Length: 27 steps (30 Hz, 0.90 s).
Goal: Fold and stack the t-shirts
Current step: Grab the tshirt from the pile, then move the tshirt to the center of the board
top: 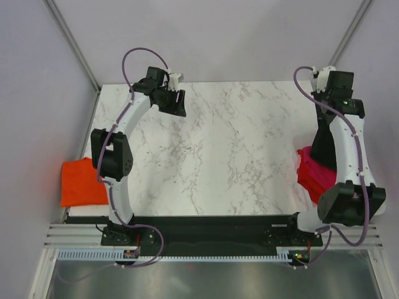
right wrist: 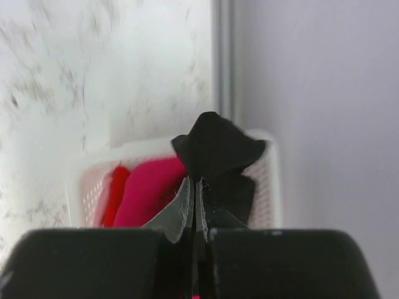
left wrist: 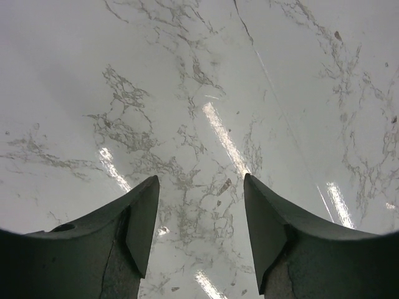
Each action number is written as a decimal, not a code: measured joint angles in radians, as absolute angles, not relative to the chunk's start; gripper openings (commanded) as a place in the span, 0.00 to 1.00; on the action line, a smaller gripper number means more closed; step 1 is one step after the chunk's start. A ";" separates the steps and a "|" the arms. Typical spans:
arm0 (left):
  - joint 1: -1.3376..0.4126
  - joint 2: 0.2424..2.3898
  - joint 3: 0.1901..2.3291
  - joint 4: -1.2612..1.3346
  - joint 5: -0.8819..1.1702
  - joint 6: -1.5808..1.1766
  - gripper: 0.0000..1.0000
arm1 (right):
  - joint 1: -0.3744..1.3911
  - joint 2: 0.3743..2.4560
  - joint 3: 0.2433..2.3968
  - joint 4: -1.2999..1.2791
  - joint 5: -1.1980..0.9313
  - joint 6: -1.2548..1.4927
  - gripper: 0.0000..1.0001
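Note:
In the right wrist view my right gripper (right wrist: pixel 196 182) is shut on a fold of the black t-shirt (right wrist: pixel 218 146), which bunches up just past the fingertips. Behind it the magenta-pink t-shirt (right wrist: pixel 149 187) lies in a white basket (right wrist: pixel 265 187), with a strip of red cloth (right wrist: pixel 115 190) beside it. From above, the magenta-pink t-shirt (top: pixel 310 171) shows at the table's right edge, partly hidden by the right arm (top: pixel 350 146). The orange t-shirt (top: pixel 81 182) lies on the table's left edge. My left gripper (top: pixel 176 103) hovers open over bare marble at the back left, with nothing between its fingers (left wrist: pixel 144 218).
The white marble table (top: pixel 224 162) spans the middle of the top view. Grey walls close in on the left and right sides. A metal corner post (right wrist: pixel 222 56) stands behind the basket. The arm bases sit on a black rail (top: pixel 206 233) at the near edge.

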State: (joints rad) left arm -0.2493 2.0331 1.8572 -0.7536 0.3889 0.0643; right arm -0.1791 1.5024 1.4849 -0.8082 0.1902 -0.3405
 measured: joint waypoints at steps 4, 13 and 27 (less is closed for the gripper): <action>-0.249 2.033 1.866 -0.754 0.359 0.064 0.65 | -0.112 1.395 1.630 -0.732 0.164 -0.426 0.00; -0.248 1.908 1.782 -0.753 0.247 0.066 0.65 | 0.234 1.316 1.812 -0.643 0.052 -0.596 0.00; -0.249 1.472 1.480 -0.738 0.113 0.138 0.63 | 0.443 1.436 1.624 -0.624 -0.076 -0.516 0.52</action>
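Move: Hanging from the right fingers, the black t-shirt still trails into the basket; its landing spot, the open table midway between the arms, is about 34 cm left of this hand, 16 cm back and 23 cm down. Still in the basket, the red t-shirt lies roughly 17 cm back, 7 cm left and 20 cm below. From the idle left hand that landing spot is some 26 cm back, 16 cm right and 15 cm down. Whipping the pinched black t-shirt up out of the basket, the right hand climbs fast by about 24 cm, sweeping on some 29 cm left over the table while the wrist turns about 55 degrees counter-clockwise. Past the top it sinks roughly 13 cm and the fingers open halfway, letting the cloth go. The open left hand backs off, rising and drifting left. ##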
